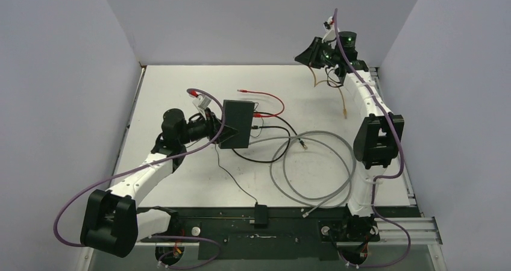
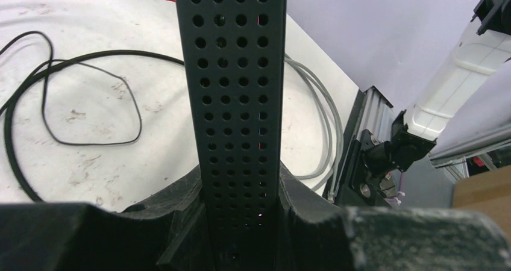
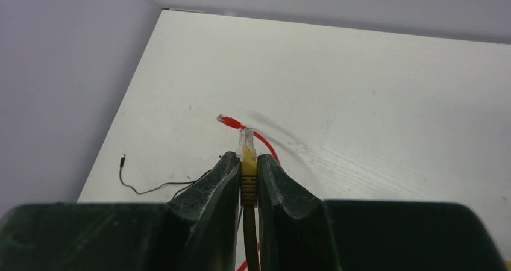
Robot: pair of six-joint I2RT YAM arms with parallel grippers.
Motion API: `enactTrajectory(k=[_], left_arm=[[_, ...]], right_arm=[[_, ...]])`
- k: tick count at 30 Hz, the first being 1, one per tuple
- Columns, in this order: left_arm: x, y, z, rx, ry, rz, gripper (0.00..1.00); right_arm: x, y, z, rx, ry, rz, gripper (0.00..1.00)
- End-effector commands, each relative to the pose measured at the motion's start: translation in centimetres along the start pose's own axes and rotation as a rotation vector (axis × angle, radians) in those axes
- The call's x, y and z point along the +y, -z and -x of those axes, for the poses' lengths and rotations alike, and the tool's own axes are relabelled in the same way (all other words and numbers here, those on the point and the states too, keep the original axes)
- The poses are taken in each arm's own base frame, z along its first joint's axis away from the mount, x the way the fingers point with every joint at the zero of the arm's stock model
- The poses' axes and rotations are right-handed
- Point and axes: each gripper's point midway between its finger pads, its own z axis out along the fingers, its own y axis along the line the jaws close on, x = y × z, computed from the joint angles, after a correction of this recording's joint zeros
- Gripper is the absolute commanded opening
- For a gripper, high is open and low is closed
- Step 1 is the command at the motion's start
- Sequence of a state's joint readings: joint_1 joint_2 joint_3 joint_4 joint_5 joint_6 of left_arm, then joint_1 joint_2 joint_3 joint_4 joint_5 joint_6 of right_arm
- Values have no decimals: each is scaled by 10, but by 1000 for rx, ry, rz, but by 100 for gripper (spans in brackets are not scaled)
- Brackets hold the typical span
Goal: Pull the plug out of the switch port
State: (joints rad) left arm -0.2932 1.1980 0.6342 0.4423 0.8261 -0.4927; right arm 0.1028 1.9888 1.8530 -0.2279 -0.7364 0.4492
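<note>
The switch (image 1: 237,123), a flat matte-black box, sits left of the table's middle with my left gripper (image 1: 212,129) shut on its near-left end. In the left wrist view its perforated side (image 2: 235,102) runs straight up between my closed fingers (image 2: 301,205). My right gripper (image 1: 307,57) is raised high at the back right, far from the switch. It is shut on a yellow plug (image 3: 247,161) whose clear tip sticks out past the fingertips. The yellow cable (image 1: 343,99) hangs down from it, free of the switch.
A red cable (image 1: 265,96) and black cables (image 1: 271,129) meet the switch's right edge. The red cable's free plug (image 3: 228,121) sticks out in the air above the table. A grey cable loop (image 1: 313,168) lies right of centre. A small black block (image 1: 261,214) with a thin wire sits at the near edge.
</note>
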Motion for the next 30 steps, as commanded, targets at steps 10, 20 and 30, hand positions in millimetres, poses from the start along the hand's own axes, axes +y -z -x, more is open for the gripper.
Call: enactTrajectory(k=[10,20,30], left_arm=[[-6,12,37,-148,-128,22,0],[-22,15,47,-215,-122,-42,0],[-28,15,53,-260,-86,-74,0]], right_arm=[[-17,2,77,-140,208,-143,5],[-62,-49,33,-51,66,-118,5],[-84,-85,10,-35,-64,-73,6]])
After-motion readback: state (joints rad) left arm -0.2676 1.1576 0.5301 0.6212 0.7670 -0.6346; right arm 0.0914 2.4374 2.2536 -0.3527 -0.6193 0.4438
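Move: The right gripper, still holding the pulled orange plug, is heading for the bare tabletop near the far edge, some 10 cm ahead and about 27 cm below, practically level with it sideways. From this hand the switch is about 23 cm back, 27 cm left and 6 cm lower; the red plug's free end lies 9 cm ahead, 28 cm left, on the table. From the left hand that bare spot is roughly 35 cm ahead, 33 cm right and 21 cm down. Carry the orange plug outward with the right gripper, farther from the switch: reach about 9 cm forward, first lifting some 5 cm with the fingertips tipping up, then sinking quickly to end about 12 cm below the start height, tips now dipping. Keep those fingers shut on the plug, and let the left gripper keep its hold on the switch, easing only a centimetre left. ##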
